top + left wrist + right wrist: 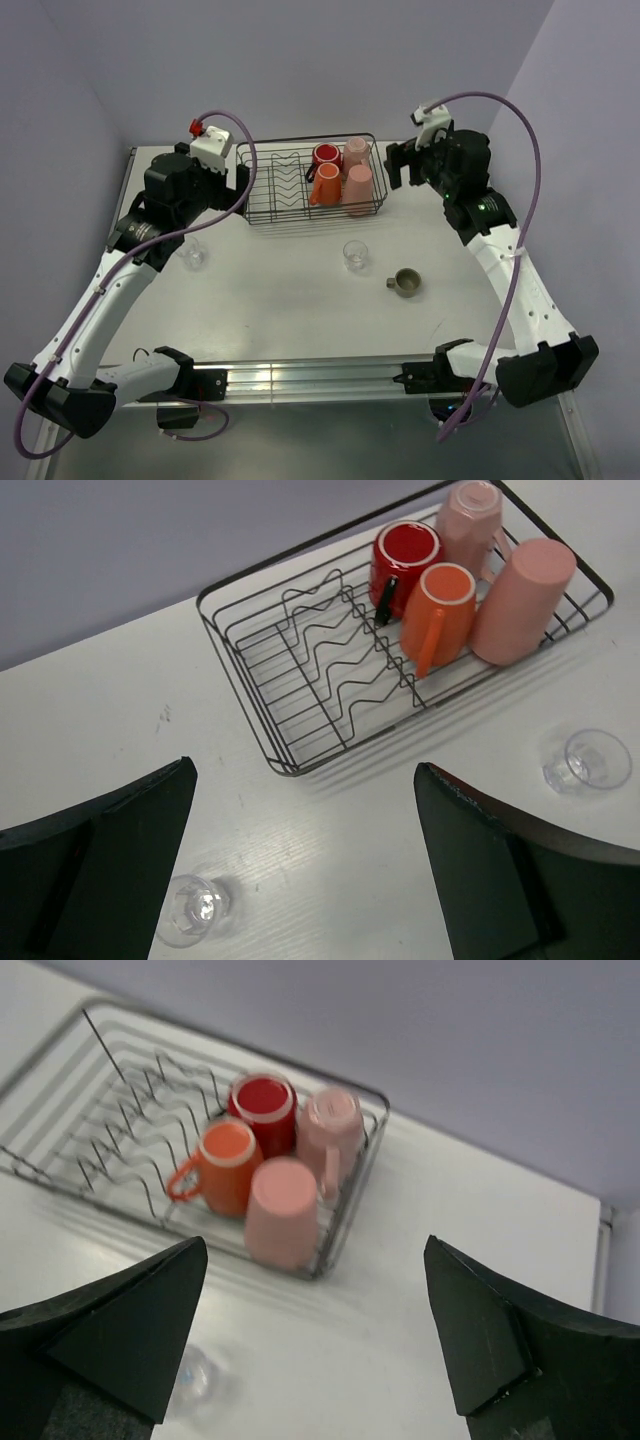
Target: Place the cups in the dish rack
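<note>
The black wire dish rack (272,190) stands at the back of the table. In its right end are a red mug (326,157), a pale pink mug (356,152), an orange mug (325,185) and a salmon tumbler (359,188). On the table stand a clear glass (355,254), a second clear glass (193,254) and a grey-olive mug (405,283). My left gripper (302,768) hangs open and empty by the rack's left end, above the left glass (190,910). My right gripper (315,1245) is open and empty just right of the rack (100,1110).
The rack's left and middle parts hold only divider prongs (330,670). A wall runs close behind the rack. The table's right edge (600,1230) lies beyond the right gripper.
</note>
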`<state>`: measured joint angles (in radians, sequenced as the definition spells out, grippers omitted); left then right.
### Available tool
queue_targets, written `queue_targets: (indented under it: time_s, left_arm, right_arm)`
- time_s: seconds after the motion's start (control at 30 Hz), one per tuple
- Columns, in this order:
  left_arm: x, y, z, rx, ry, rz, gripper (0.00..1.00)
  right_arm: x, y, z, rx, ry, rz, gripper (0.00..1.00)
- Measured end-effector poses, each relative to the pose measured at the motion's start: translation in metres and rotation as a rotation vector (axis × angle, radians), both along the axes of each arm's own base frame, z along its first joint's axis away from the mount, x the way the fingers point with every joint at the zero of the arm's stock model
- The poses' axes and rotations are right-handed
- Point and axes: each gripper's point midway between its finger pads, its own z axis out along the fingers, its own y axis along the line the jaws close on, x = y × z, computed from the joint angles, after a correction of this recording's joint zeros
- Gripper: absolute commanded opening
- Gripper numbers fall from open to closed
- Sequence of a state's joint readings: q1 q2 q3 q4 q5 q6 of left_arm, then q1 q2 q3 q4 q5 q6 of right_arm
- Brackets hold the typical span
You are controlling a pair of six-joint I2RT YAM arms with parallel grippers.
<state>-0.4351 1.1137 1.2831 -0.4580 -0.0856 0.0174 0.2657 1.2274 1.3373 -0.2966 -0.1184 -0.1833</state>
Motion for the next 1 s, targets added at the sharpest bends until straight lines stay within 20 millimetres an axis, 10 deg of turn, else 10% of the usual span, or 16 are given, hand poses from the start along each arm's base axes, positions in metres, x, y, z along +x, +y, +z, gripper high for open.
queue_targets:
  time_s: [0.4, 0.67, 1.0]
  left_arm:
    - [-0.021, -0.032, -0.035, 0.037, 0.138, -0.238, 0.96]
    - [-0.034, -0.045, -0.056, 0.040, 0.229, -0.335, 0.96]
    - [-0.041, -0.050, -0.070, 0.041, 0.308, -0.375, 0.94]
  right_arm:
    - [-0.090, -0.049, -0.183, -0.281, 0.565, 0.109, 0.76]
    - [-0.135, -0.067, -0.249, -0.392, 0.766, 0.179, 0.70]
    - [-0.141, -0.074, -0.295, -0.447, 0.890, 0.212, 0.67]
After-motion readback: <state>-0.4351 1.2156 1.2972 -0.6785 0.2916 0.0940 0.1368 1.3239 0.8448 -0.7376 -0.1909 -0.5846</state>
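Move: The olive cup stands on the table about 15 cm back from the empty right hand, 6 cm to its right and some 33 cm below. The clear glass lies about 8 cm back and 6 cm left of that hand, at about the cup's depth. The pink cup already in the rack's near right corner is roughly 11 cm ahead, 6 cm left and 25 cm below. From the left hand the olive cup is about 35 cm right, 9 cm back and 31 cm down. No contact is certain; the right hand comes down over the olive cup, dropping some 30 cm while drawing back about 14 and right 7, tipping roughly 50 degrees until its fingers point mostly down and narrowing them part-way, one finger over the cup's mouth. The open left hand sinks about 7 cm, shifting right and back, tilting down and swinging clockwise. ##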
